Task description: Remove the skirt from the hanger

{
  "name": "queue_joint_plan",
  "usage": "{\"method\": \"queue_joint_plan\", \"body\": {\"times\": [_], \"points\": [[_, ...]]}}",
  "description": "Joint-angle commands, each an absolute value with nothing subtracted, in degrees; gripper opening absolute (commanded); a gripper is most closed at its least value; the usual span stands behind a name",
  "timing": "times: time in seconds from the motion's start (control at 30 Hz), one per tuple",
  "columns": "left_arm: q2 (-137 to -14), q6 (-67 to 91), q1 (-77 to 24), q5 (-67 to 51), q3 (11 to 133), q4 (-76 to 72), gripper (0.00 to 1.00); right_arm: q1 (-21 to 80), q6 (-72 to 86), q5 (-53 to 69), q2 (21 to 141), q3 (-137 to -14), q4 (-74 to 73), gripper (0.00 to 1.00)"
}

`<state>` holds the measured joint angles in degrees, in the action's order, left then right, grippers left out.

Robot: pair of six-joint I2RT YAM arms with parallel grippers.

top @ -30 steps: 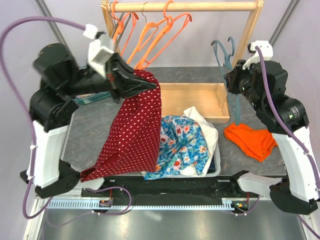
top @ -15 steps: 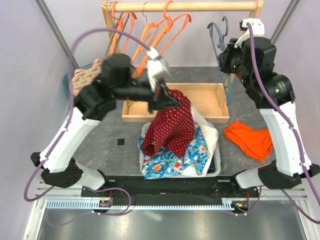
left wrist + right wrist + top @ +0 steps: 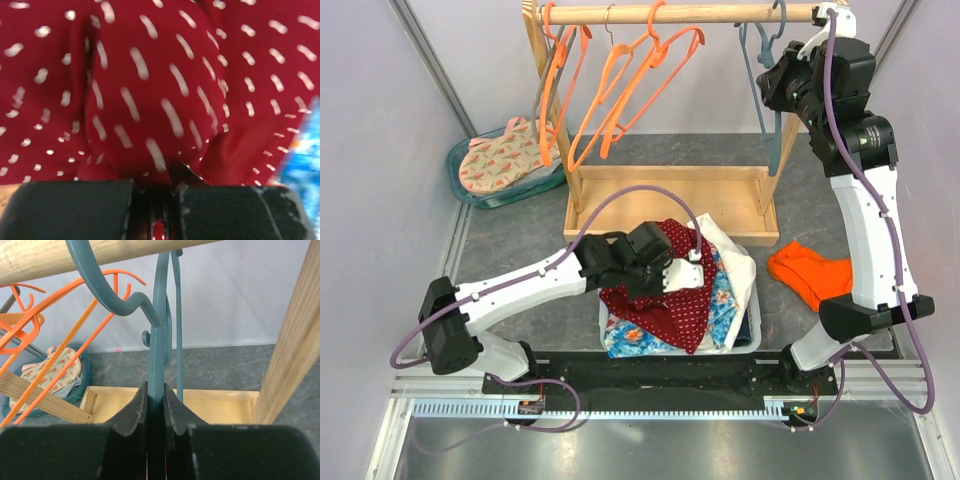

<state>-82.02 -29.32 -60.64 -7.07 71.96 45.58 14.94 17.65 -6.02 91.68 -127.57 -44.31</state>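
Note:
The skirt is red with white dots. It lies bunched on the clothes in the white bin and fills the left wrist view. My left gripper is low over the bin, shut on a fold of the skirt. The hanger is grey-blue plastic and bare. Its hook lies over the wooden rail at the far right. My right gripper is shut on one arm of the hanger, below the hook, jaws pressed to both sides.
Several orange hangers and a thin grey wire hanger hang on the rail's left half. The rack's wooden tray base is behind the bin. A floral garment and white cloth are in the bin. An orange cloth lies right, a teal basin back left.
My left arm swung from high on the left down to the bin, carrying the red skirt, which now lies bunched. My right arm rose and brought the hanger to the rail.

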Motion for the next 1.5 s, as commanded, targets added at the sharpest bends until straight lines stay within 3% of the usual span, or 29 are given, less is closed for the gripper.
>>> {"method": "queue_joint_plan", "body": {"times": [0.0, 0.1, 0.2, 0.23, 0.3, 0.43, 0.47, 0.63, 0.67, 0.73, 0.77, 0.87, 0.97, 1.07, 1.47], "points": [[-79.98, -36.03, -61.08, 1.83, 64.53, 39.74, 0.02, 13.28, 20.3, -0.62, 93.51, -129.73, -38.85, 0.0], [-80.24, -36.39, -61.0, 4.21, 59.34, 37.89, 0.04, 12.22, 21.44, 1.57, 94.74, -129.64, -37.62, 0.0], [-81.12, -35.25, -61.0, 5.36, 56.17, 37.88, 0.27, 11.34, 22.23, 3.07, 95.97, -129.9, -36.92, 0.0], [-81.12, -34.81, -61.0, 6.23, 54.68, 37.79, 0.44, 10.99, 22.58, 3.42, 96.06, -129.82, -36.83, 0.0], [-81.3, -34.46, -61.0, 7.64, 53.18, 37.27, 0.56, 10.9, 23.38, 4.04, 96.33, -128.94, -36.21, 0.0], [-80.08, -33.93, -60.82, 10.28, 48.88, 34.29, 0.93, 10.72, 24.08, 5.01, 95.54, -126.3, -34.98, 0.0], [-79.72, -33.84, -60.82, 10.54, 48.26, 33.67, 0.98, 10.72, 24.08, 5.1, 95.19, -125.78, -34.81, 0.0], [-77.18, -32.26, -59.42, 11.51, 49.03, 32.17, 0.99, 10.72, 24.08, 5.45, 92.56, -121.56, -34.02, 0.0], [-76.73, -32.08, -59.41, 11.69, 49.91, 32.52, 0.99, 10.81, 24.08, 5.45, 92.11, -120.42, -33.93, 0.05], [-76.12, -31.29, -58.89, 12.3, 53.16, 33.83, 0.99, 10.81, 24.08, 5.45, 90.89, -119.62, -34.01, 0.21], [-75.59, -30.94, -58.54, 12.57, 54.57, 35.49, 0.99, 10.72, 24.08, 5.54, 90.36, -118.84, -34.36, 0.48], [-73.4, -29.53, -57.57, 13.36, 59.14, 38.31, 0.99, 10.72, 24.17, 4.05, 86.76, -115.16, -35.07, 0.77], [-70.94, -28.66, -57.48, 12.31, 61.87, 41.56, 0.99, 10.72, 23.65, 2.38, 82.28, -110.41, -35.24, 0.92], [-69.0, -27.95, -57.48, 9.94, 64.24, 43.59, 0.99, 10.72, 23.03, 0.97, 77.88, -106.88, -35.68, 0.98], [-63.64, -30.76, -57.57, -7.11, 80.14, 62.22, 1.0, 10.72, 23.64, -2.02, 66.63, -98.36, -42.53, 0.98]]}}
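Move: The left hand grips the red dotted skirt over the basket, whose middle lies about 4 cm to its right, level fore and aft, some 15 cm below; in it, the white cloth is roughly 14 cm right, 3 cm farther out, 13 cm down. The right hand holds the blue-grey hanger; the rail spot is about 6 cm ahead, straight in line, 11 cm above, with the rack's right post 7 cm ahead and 7 cm right. Left lowers skirt 10 cm leftward, opens, rises; right eases hanger forward onto rail, opens, backs off 12 cm. ##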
